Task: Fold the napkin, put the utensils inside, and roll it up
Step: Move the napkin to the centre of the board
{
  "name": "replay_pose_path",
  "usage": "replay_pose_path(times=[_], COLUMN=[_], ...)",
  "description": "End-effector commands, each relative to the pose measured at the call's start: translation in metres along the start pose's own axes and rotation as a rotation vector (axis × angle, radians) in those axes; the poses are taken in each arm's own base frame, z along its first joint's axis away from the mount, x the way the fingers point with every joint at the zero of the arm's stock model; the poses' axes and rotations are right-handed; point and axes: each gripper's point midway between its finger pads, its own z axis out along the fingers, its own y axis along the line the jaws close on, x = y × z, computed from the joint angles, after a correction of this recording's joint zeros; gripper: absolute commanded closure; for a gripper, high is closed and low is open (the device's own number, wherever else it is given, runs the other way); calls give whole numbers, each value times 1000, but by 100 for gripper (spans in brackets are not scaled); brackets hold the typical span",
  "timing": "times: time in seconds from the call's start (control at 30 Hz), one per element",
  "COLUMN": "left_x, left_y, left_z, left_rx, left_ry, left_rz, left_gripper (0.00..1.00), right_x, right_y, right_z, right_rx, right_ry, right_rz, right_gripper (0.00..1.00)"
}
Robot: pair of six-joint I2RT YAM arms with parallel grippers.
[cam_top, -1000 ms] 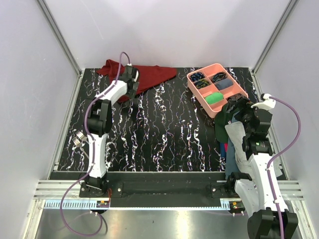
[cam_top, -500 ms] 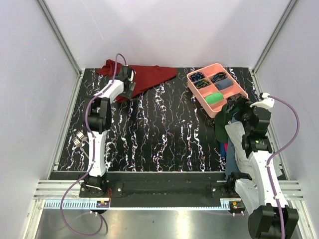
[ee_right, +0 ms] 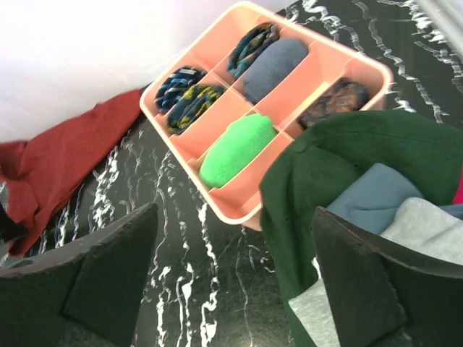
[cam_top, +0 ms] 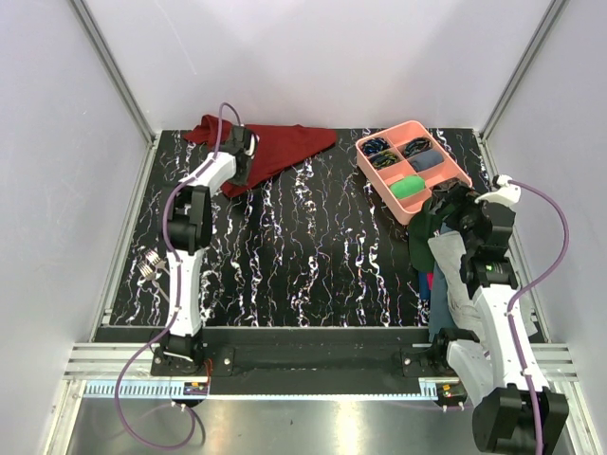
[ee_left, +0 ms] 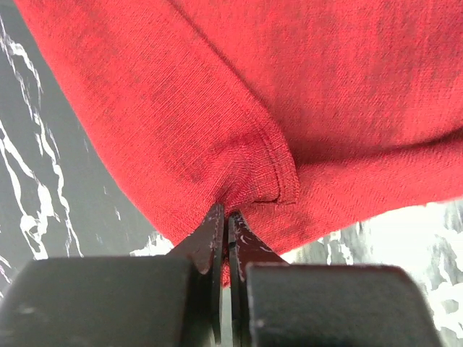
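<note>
The maroon napkin (cam_top: 289, 144) lies crumpled at the back left of the marbled table. My left gripper (cam_top: 243, 159) reaches to the napkin's near edge. In the left wrist view the left gripper (ee_left: 226, 218) is shut, pinching a hemmed fold of the napkin (ee_left: 239, 108) between its tips. The utensils (cam_top: 149, 267) lie as a small silvery cluster near the table's left edge, far from both grippers. My right gripper (cam_top: 453, 205) hovers open at the right, and in its wrist view the right gripper (ee_right: 233, 217) holds nothing, above bare table beside the pink tray.
A pink divided tray (cam_top: 457, 176) with rolled socks stands at the back right, its rim (ee_right: 235, 215) just ahead of my right fingers. A pile of green, grey and blue clothes (cam_top: 438, 258) lies under the right arm. White walls enclose the table.
The left gripper has closed on the napkin's edge after shifting slightly toward the left. The right arm has barely moved.
</note>
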Motion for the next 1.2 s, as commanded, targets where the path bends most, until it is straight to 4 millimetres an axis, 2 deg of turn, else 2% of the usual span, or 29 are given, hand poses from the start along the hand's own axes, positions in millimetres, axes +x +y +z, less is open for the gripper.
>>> replay_pose_path(times=[0.0, 0.07, 0.1, 0.13, 0.17, 0.2, 0.23, 0.27, 0.3, 0.33, 0.37, 0.4, 0.43, 0.47, 0.5, 0.53, 0.57, 0.6, 0.67, 0.7, 0.77, 0.8, 0.87, 0.9, 0.93, 1.0, 1.03, 1.1, 1.17], left_x=[-45, -47, -41, -35, -35, -19, -12, -7, 12, 20, 33, 40, 61, 75, 82, 99, 108, 114, 129, 132, 138, 139, 140, 140, 140, 139, 138, 138, 137], left_y=[29, 28, 32, 33, 35, 39, 43, 54, 60, 66, 76, 83, 79, 87, 90, 88, 88, 89, 90, 93, 95, 95, 96, 95, 94, 92, 91, 90, 91], left_z=[-97, -122, -149, -161, -174, -196, -208, -220, -240, -249, -255, -279, -272, -276, -288, -281, -281, -286, -282, -281, -278, -278, -276, -275, -274, -273, -273, -273, -275], left_rx=[-16, 14, 23, 28, 37, 40, 41, 39, 43, 51, 77, 93, 105, 89, 77, 65, 52, 44, 13, -2, -26, -32, -36, -35, -28, -17, -8, -5, -8], left_ry=[-190, -242, -276, -293, -331, -361, -385, -412, -440, -456, -464, -525, -496, -488, -515, -482, -467, -478, -459, -459, -455, -456, -459, -454, -453, -448, -452, -451, -457], left_rz=[-181, -281, -316, -345, -395, -419, -440, -486, -515, -544, -596, -620, -628, -634, -631, -616, -612, -608, -602, -603, -596, -592, -582, -580, -576, -572, -569, -567, -566], left_gripper=[100, 100, 100, 100, 100, 100, 100, 100, 100, 100, 100, 100, 100, 100, 100, 100, 100, 100, 100, 100, 100, 100, 100, 100, 100, 100, 100, 100, 100], right_x=[-17, -9, -6, 7, 10, 14, 37, 48, 58, 76, 87, 95, 114, 115, 128, 146, 146, 167, 173, 195, 201, 220, 229, 247, 247, 266, 269, 285, 292], right_y=[27, 38, 43, 50, 61, 69, 72, 95, 104, 113, 133, 144, 149, 162, 177, 179, 194, 199, 220, 224, 239, 237, 248, 243, 250, 246, 252, 248, 251], right_z=[4, 8, 11, 15, 15, 17, 20, 17, 17, 20, 15, 14, 19, 21, 17, 24, 27, 32, 39, 43, 53, 59, 68, 75, 79, 87, 89, 93, 96], right_rx=[-110, -174, -197, -222, -255, -272, -264, -299, -314, -329, -380, -400, -404, -424, -454, -444, -470, -465, -505, -499, -507, -484, -480, -455, -463, -443, -448, -434, -433], right_ry=[1, 55, 79, 128, 150, 165, 247, 273, 301, 354, 391, 420, 472, 480, 513, 560, 569, 626, 650, 698, 700, 735, 733, 762, 765, 801, 805, 833, 847], right_rz=[-41, -36, -29, -26, -32, -53, -68, -102, -117, -119, -117, -97, -99, -103, -115, -121, -112, -104, -80, -82, -87, -94, -107, -117, -116, -127, -128, -144, -152], right_gripper=[8, 13, 14, 16, 15, 16, 16, 15, 15, 15, 15, 15, 15, 15, 15, 15, 15, 15, 16, 17, 18, 18, 19, 20, 21, 24, 24, 25, 27])
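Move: Pinched in the left fingers is the napkin's near corner; the spot over the board's near-left part where it is taken lies about 26 cm back, 8 cm left and 16 cm up. The forks lie roughly 30 cm back and 17 cm left of the left hand, at table height. From the right hand, the napkin's middle is some 35 cm ahead, 50 cm left and 22 cm below; the tray is about 28 cm straight ahead, the green garment 12 cm ahead and 4 cm right, both some 20 cm lower. Keeping its pinch on the near corner, the left hand whips the napkin up and back, rising about 24 cm and drawing back 26 cm, then sinks 8 cm and stops slightly left, its fingers tilted up. Meanwhile the open right hand swings some 34 cm left towards the napkin, sinking 17 cm and edging forward, turning counter-clockwise and tipping down while its fingers narrow somewhat. ##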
